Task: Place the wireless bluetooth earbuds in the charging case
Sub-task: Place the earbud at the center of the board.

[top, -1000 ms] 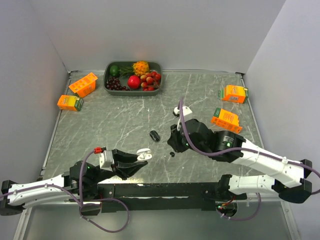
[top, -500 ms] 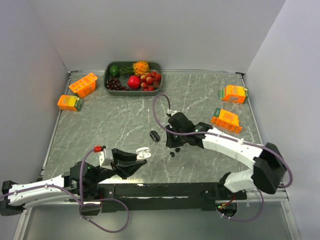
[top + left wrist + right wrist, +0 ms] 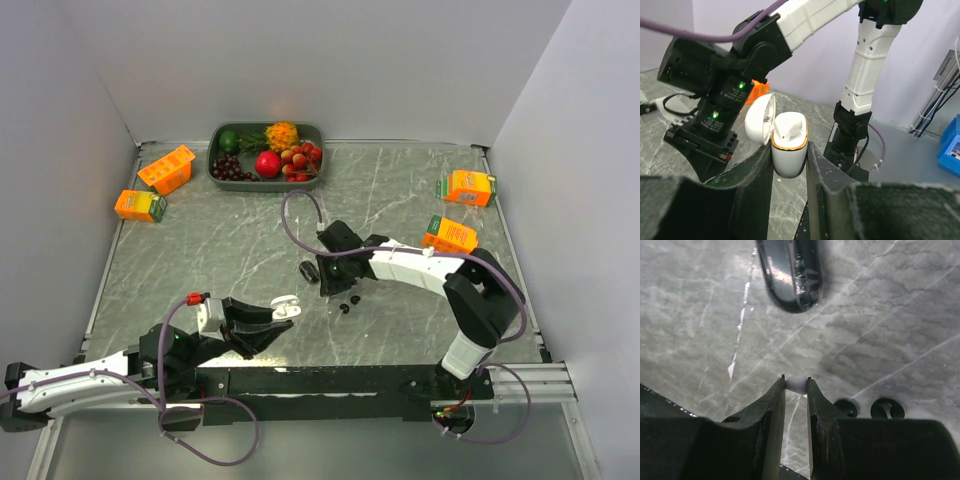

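Observation:
My left gripper (image 3: 275, 318) (image 3: 789, 154) is shut on a white charging case (image 3: 789, 136) with a gold rim. The case stands upright with its lid open, high above the table at the near left (image 3: 286, 305). My right gripper (image 3: 326, 272) (image 3: 796, 385) is shut on a tiny white earbud (image 3: 797, 383) at its fingertips, just above the table. Two tiny black earbuds (image 3: 845, 407) (image 3: 886, 408) lie on the marble beside its right finger, also seen from above (image 3: 349, 303). A glossy black oblong object (image 3: 790, 275) (image 3: 309, 271) lies just ahead of the right fingertips.
A grey tray (image 3: 215, 172) of fruit stands at the back. Two orange cartons (image 3: 166, 168) (image 3: 140, 205) lie at the back left and two more (image 3: 468, 186) (image 3: 450, 235) at the right. Side walls close in the table.
My right arm has stretched out and swung left, bringing its gripper down beside the black oblong object. The left arm with the case has not moved.

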Controlling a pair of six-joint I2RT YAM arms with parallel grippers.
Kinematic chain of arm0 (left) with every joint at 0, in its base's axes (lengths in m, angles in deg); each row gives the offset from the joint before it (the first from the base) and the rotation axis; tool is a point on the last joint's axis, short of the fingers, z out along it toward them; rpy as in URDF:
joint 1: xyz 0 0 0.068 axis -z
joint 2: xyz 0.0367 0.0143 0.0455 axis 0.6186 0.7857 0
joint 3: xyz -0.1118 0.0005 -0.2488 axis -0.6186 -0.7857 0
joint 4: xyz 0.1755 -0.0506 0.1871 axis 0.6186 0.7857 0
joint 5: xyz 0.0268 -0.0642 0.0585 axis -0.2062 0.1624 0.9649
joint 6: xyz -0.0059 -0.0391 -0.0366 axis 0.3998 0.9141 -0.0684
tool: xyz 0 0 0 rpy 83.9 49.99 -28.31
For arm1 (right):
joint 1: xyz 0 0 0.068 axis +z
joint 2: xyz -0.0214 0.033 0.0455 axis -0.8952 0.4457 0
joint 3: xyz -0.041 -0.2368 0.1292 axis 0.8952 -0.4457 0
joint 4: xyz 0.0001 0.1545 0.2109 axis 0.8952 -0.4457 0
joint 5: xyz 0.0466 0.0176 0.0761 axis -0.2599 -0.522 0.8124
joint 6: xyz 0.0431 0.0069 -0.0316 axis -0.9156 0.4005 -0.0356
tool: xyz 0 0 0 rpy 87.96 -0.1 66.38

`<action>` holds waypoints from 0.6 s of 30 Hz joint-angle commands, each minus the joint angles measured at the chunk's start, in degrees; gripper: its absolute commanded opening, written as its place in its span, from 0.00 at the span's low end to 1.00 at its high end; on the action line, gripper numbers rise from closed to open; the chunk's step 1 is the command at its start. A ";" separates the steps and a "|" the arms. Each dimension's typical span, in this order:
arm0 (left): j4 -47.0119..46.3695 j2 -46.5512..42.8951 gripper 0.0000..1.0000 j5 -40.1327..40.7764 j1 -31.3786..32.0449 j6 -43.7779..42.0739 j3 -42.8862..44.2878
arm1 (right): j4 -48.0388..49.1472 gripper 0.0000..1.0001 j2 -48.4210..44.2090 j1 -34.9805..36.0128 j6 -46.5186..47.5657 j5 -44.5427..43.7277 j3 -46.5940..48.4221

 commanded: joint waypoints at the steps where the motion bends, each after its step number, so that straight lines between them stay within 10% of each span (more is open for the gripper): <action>1: -1.03 -1.46 0.01 0.92 0.20 0.53 0.58 | 0.41 0.04 1.87 -0.45 0.04 0.73 3.11; 9: -0.94 -2.26 0.01 0.92 0.20 0.53 0.49 | -1.35 0.44 2.05 -0.45 -0.14 -0.32 3.46; 18: -0.94 -2.61 0.01 1.44 0.11 0.54 1.02 | -6.17 0.53 -6.09 -0.28 -1.54 -2.78 6.88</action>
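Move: The right hand already has the white earbud pinched between its fingertips; its spot on the board is straight below, only about 1 cm down. From that hand the black case lies some 5 cm ahead and 4 cm left, one black bud about 3 cm back and 4 cm right, the other about 1 cm back and 6 cm right. The left hand holds the open white charging case up; the earbud's spot is roughly 12 cm ahead, 8 cm right and 21 cm below it. The right hand sinks the last 1 cm or so straight down to the bare board between the black case and the two black buds, fingers slanting down and the wrist all but still. There its fingers spread to about twice their starting gap and let go of the white earbud, and as they open the hand eases back up by roughly the same 1 cm, staying over the spot. ##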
